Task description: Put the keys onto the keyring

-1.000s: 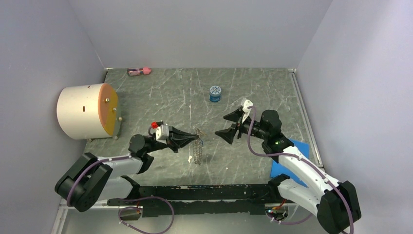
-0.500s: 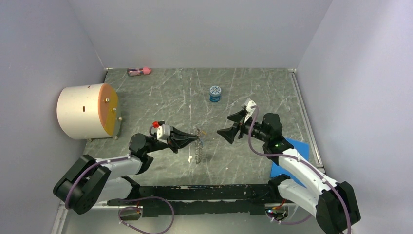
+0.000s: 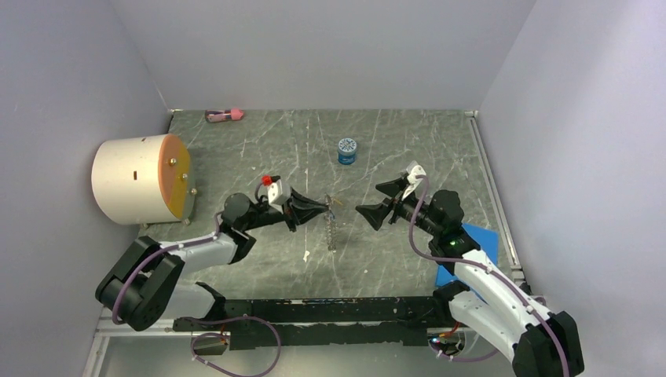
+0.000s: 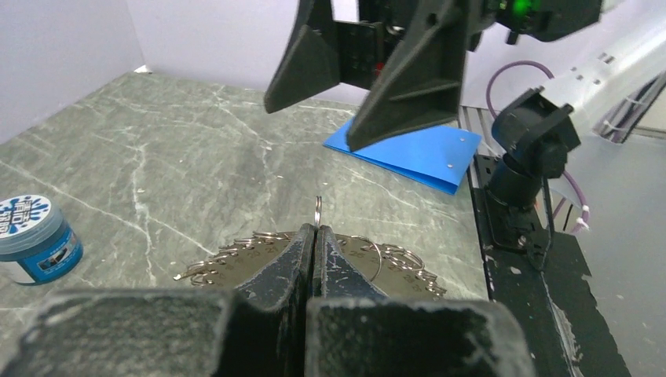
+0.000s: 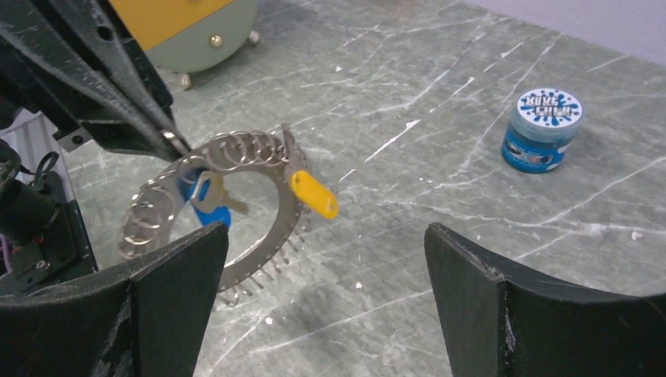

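Note:
My left gripper [image 3: 323, 206] is shut on a small split ring [image 4: 317, 210] at the top of the keyring [image 3: 332, 228], holding the big loop upright above the table. In the right wrist view the keyring [image 5: 267, 228] carries many small rings; a yellow-headed key [image 5: 314, 194] sticks out from its upper edge and a blue-headed key [image 5: 210, 210] hangs inside the loop. My right gripper [image 3: 371, 199] faces the keyring from the right, a short gap away, open wide with nothing between its fingers [image 5: 169, 290].
A round blue jar [image 3: 347, 151] stands behind the grippers. A white drum with an orange face [image 3: 141, 179] sits at the left wall, a pink object [image 3: 224, 115] in the far corner, and a blue sheet [image 3: 471, 251] under the right arm.
My left gripper has carried the keyring slightly to the right, toward the right gripper. The right gripper has opened slightly wider and shifted a little to the right.

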You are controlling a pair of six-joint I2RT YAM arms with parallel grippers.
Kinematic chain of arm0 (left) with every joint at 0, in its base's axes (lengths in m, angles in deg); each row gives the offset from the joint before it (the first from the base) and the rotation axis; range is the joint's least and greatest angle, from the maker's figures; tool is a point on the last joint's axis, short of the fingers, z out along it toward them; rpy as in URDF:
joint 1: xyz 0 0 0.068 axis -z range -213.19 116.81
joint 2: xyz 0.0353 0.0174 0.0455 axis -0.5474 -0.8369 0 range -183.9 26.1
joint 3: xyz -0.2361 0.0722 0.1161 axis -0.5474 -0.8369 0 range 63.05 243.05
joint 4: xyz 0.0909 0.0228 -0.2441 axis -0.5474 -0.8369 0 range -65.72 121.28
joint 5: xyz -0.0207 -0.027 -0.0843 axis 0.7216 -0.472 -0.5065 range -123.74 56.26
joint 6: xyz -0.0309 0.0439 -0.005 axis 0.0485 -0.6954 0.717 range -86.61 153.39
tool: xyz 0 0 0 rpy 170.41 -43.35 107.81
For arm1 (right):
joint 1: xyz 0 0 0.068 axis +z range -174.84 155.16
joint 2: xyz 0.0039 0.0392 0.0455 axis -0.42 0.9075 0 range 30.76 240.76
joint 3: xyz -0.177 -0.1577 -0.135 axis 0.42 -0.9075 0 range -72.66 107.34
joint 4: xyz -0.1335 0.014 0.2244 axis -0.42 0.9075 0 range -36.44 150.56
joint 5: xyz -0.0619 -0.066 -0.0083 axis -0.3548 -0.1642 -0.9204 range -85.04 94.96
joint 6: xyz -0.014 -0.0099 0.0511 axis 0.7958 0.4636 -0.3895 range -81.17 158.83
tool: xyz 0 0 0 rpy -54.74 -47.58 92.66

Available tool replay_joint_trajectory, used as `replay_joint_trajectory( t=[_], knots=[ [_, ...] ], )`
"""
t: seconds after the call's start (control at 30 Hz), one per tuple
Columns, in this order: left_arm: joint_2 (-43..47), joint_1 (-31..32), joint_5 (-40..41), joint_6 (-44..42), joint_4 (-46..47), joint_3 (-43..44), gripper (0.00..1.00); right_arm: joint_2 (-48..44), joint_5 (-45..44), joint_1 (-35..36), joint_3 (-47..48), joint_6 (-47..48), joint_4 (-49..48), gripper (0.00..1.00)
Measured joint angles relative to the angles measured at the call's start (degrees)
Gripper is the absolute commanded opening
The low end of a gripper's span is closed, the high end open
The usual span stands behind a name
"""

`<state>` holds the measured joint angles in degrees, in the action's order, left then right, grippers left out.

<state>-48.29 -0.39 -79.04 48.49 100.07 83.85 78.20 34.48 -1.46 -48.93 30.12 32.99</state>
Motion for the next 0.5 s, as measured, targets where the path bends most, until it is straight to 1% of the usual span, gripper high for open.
replay_joint_trajectory(
  t=[0.13, 0.3, 0.4, 0.5],
  knots=[
    [-1.0, 0.0, 2.4, -1.0, -6.4, 4.9, 0.03, -1.9, -0.6, 0.0, 0.0, 0.0, 0.8, 0.99],
    [-4.2, 0.0, 5.9, -1.8, -11.0, 10.0, 0.03, -3.0, -0.7, 0.0, 0.0, -0.4, 1.1, 0.99],
    [-6.9, 0.0, 7.8, -1.9, -12.8, 12.5, 0.02, -3.0, -0.7, 0.0, -0.2, -1.0, 1.0, 0.99],
    [-10.0, 0.0, 9.2, -1.7, -12.6, 13.7, 0.03, -2.5, -0.5, 0.0, -0.7, -1.7, 0.7, 0.99]
  ],
)
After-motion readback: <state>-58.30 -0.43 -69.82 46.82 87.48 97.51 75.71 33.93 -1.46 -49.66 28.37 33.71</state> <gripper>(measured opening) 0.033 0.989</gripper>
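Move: The keyring hangs from the left gripper, its middle about 7 cm below and 2 cm ahead of those fingers and 1 cm to their right. The open right gripper waits roughly 12 cm to the left gripper's right and 3 cm farther out, level in height. The blue jar stands some 30 cm ahead of the left gripper, 6 cm right and 16 cm lower. From the right gripper, the keyring's middle lies about 10 cm left, 1 cm back and 7 cm lower. Bring the left gripper forward about 8 cm and slightly right, carrying the keyring across in front of the open right fingers, with a small rise on the way that you then give back. Turn the wrist some 10 degrees counter-clockwise, tipping it a little, and keep the pinch shut. Hold the right gripper nearly still, wide open and touching nothing. ##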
